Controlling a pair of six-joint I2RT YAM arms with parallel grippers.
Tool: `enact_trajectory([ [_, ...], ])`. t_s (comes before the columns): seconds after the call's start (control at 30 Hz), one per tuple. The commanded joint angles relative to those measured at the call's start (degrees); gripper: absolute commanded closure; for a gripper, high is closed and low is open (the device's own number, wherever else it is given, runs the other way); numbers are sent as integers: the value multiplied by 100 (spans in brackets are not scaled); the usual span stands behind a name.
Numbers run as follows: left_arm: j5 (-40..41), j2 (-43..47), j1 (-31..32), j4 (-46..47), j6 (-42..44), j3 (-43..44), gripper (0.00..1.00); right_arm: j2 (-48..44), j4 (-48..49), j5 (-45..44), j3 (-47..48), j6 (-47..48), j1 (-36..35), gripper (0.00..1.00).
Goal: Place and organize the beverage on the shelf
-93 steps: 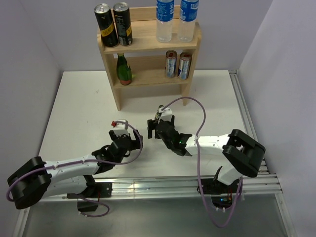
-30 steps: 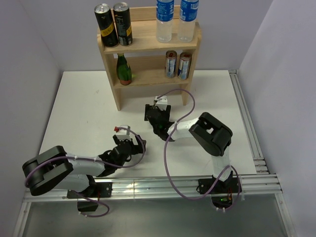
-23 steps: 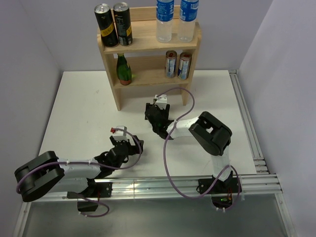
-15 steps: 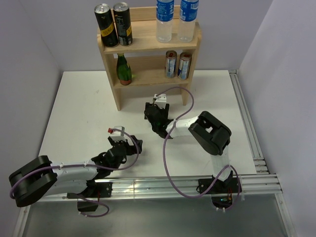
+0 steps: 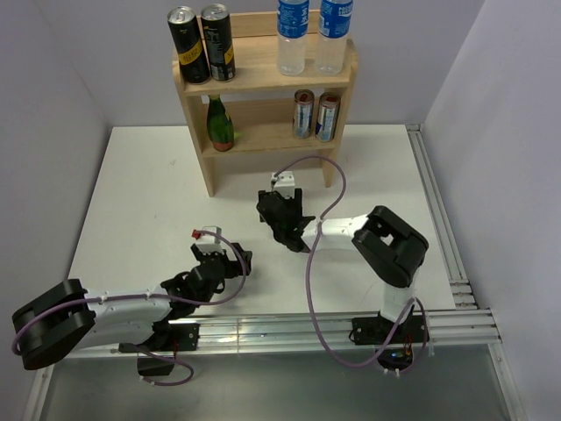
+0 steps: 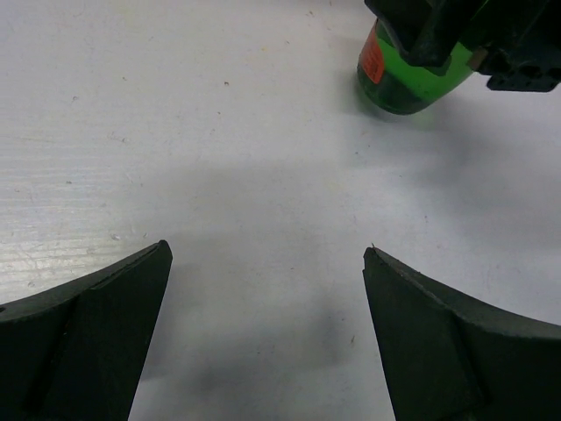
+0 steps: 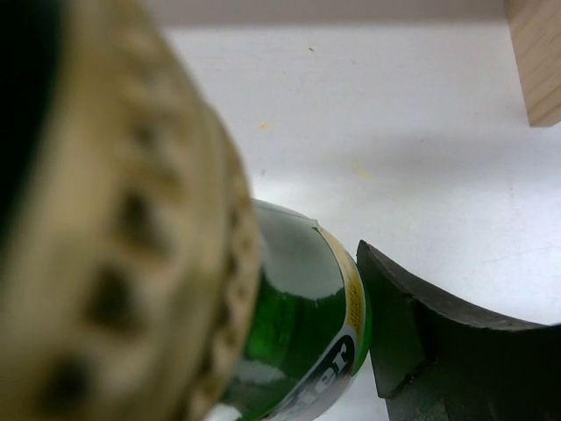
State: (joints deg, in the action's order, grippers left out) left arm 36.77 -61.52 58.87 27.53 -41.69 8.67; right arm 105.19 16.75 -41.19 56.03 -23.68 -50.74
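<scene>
A green glass bottle [image 7: 307, 324] with a gold cap [image 7: 114, 228] stands upright on the white table, in front of the light-wood shelf [image 5: 263, 79]. My right gripper [image 5: 279, 210] is shut on its body; one black finger [image 7: 438, 351] presses the label, the other is hidden behind the cap. In the top view the gripper hides the bottle. The left wrist view shows the bottle's base [image 6: 403, 83] under the right gripper. My left gripper [image 5: 230, 261] is open and empty, low over the table to the bottle's near left, fingers [image 6: 88, 316] wide apart.
On the shelf stand two black cans [image 5: 202, 42] and two water bottles [image 5: 307, 35] on the top tier. The tier below holds another green bottle [image 5: 219, 123] and two slim cans [image 5: 316, 114]. A shelf leg [image 7: 535, 61] is just beyond the held bottle.
My right gripper's jaws have closed onto the green bottle and its elbow has swung to the right. The left arm has drawn back slightly, its jaws still wide.
</scene>
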Motion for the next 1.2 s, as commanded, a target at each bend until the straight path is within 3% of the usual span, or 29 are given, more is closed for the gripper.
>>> enact_trajectory([
  [0.0, 155, 183, 63, -72, -111, 109, 2, -824, 399, -442, 206, 267, -155, 100],
  [0.23, 225, 395, 116, -239, -129, 100, 2, -1246, 188, -601, 584, 663, -375, 100],
  [0.53, 216, 509, 151, -301, -129, 74, 1, -1642, -76, -504, 1751, 1322, -446, 100],
  [0.77, 181, 702, 151, -301, -146, -5, 1, -1177, -321, -382, 2982, 2033, -410, 100],
  [1.17, 181, 711, 160, -292, -138, -23, 1, -262, -769, -56, 4486, 2078, -50, 100],
])
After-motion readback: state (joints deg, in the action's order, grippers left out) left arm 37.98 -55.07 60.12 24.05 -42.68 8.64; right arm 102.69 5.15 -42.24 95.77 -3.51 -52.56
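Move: Up ahead on the shelf's lower board is the free spot for the green bottle held in the right hand: some 16 cm forward, 7 cm left and 18 cm above that hand. The shelved green bottle stands about 8 cm left of the spot, level with it. The near can stands roughly 16 cm ahead of the right hand and 6 cm right, the far can 16 cm ahead and 11 cm right. From the left hand the spot lies about 31 cm forward, 6 cm right and 18 cm up. Lifting the green bottle by nearly 30 cm, the right hand keeps its pinch and climbs from near the table towards the shelf's lower board. It draws back a little at first, then drifts about 6 cm left and swings forward to the gap between the shelved bottle and the cans, tipping the fingers up some 20 degrees until they point nearly level. ##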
